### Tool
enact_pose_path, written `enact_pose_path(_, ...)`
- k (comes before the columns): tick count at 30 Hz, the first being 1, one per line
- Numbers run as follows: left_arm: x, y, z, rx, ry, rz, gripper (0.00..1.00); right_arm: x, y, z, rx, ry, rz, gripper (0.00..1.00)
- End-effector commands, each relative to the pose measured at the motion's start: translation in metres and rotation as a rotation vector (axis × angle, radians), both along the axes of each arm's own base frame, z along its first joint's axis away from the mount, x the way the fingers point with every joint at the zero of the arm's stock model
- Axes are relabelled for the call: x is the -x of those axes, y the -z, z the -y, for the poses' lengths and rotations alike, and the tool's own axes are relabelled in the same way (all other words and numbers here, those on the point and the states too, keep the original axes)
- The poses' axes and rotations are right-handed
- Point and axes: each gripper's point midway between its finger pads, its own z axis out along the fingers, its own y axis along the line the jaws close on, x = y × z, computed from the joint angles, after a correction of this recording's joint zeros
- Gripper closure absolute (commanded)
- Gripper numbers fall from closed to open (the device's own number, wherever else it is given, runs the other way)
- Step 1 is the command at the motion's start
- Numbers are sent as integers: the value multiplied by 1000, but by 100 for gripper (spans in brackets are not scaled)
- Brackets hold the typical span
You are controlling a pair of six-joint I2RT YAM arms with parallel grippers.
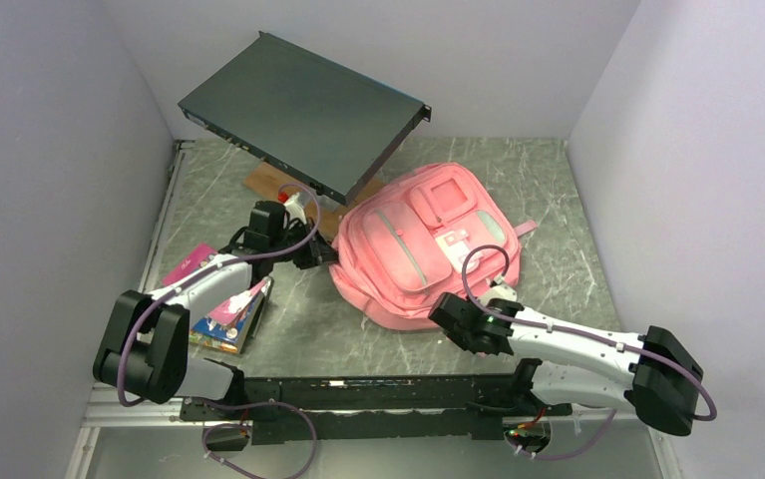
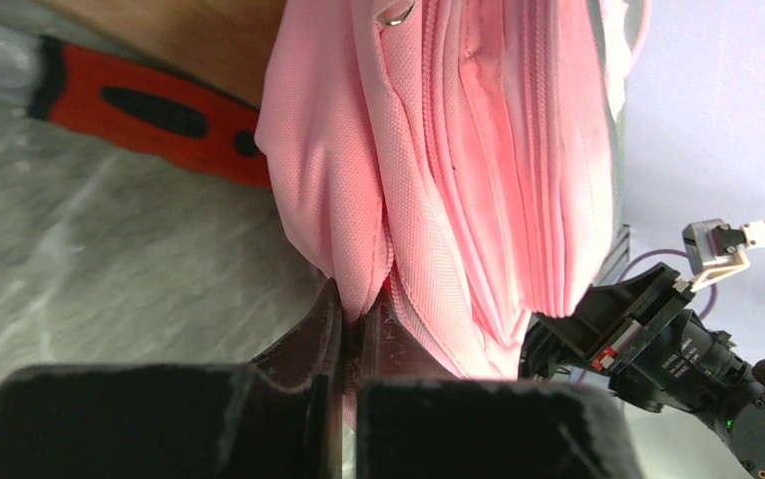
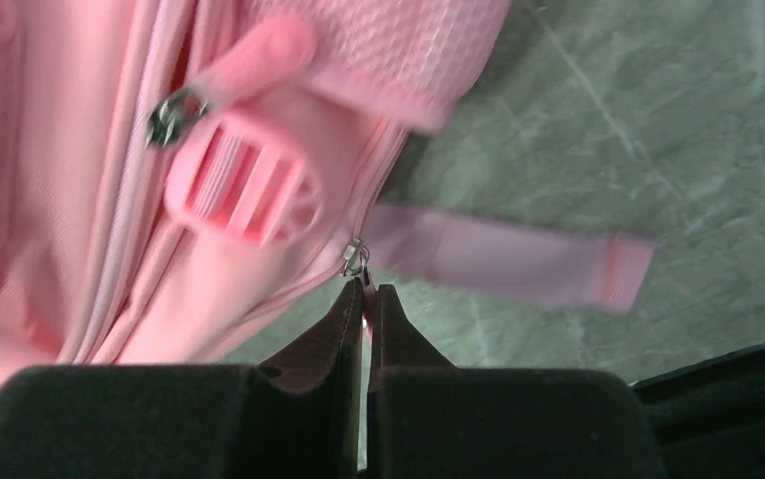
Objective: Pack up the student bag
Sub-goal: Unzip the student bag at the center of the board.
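The student bag (image 1: 428, 244), a soft pink backpack with pale panels and a white patch, lies flat in the middle of the table. My left gripper (image 1: 323, 251) is at the bag's left edge. In the left wrist view it (image 2: 358, 311) is shut on a fold of the pink fabric (image 2: 428, 150). My right gripper (image 1: 446, 311) is at the bag's near edge. In the right wrist view it (image 3: 366, 291) is shut on a pink pull tab just below a metal zip slider (image 3: 356, 259). A pink strap (image 3: 518, 257) trails over the table beside it.
A dark flat metal box (image 1: 303, 112) leans at the back left over a wooden board (image 1: 268, 182). A red-and-black tool handle (image 2: 149, 115) lies beside the bag. A stack of colourful books (image 1: 223, 309) sits under the left arm. Walls close in on both sides.
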Motion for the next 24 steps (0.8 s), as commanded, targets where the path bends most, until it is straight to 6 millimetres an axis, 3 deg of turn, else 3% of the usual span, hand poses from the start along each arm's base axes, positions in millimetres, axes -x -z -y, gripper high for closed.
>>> enact_pose_path(1, -34, -49, -18, -19, -66, 180, 100, 25, 17, 62, 208, 97, -84, 100)
enact_pose_path(4, -28, -47, -13, 31, -58, 176, 100, 16, 20, 70, 154, 175, -49, 100)
enact_pose_path(7, -15, -37, 3, 79, -7, 136, 100, 0, 3, 74, 157, 157, 43, 100)
enact_pose_path(12, 4, -21, 30, 126, 65, 83, 100, -18, -42, 79, 262, 18, 145, 70)
enact_pose_path(14, 10, -16, 42, 147, 83, 67, 100, -29, -70, 55, 250, -202, 206, 58)
enact_pose_path(16, 16, -13, 56, 166, 107, 51, 100, -35, -95, 13, 179, -501, 305, 46)
enact_pose_path(19, 23, -12, 75, 223, 122, 20, 100, -25, -124, -50, 31, -913, 466, 27)
enact_pose_path(20, 25, -11, 80, 242, 125, 13, 100, -22, -129, -62, -1, -980, 483, 20)
enact_pose_path(22, 30, -8, 88, 265, 122, 1, 100, -22, -134, -81, -15, -1078, 480, 16)
enact_pose_path(24, 33, -6, 94, 274, 111, 1, 100, -33, -130, -90, 20, -1089, 464, 12)
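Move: My right fingers already hold the small zipper pull at the student bag's near right edge, just above the table. The bag's middle lies about 19 cm ahead and 7 cm to the left of it; the pink buckle is some 4 cm ahead and 3 cm left, the loose strap about 5 cm right, nearly level. My left hand still grips the bag's left edge; from it the pull is roughly 16 cm back, 27 cm right and 8 cm lower. I draw my right hand about 6 cm to the right, fingers starting to open partway and letting go of the zipper pull, then lift it some 10 cm and swing it back left about 10 cm over the bag's near edge, opening wide and turning counter-clockwise. Keeping its pinch on the fabric, my left hand soon carries the bag's edge about 7 cm right, sinking and drawing back. ##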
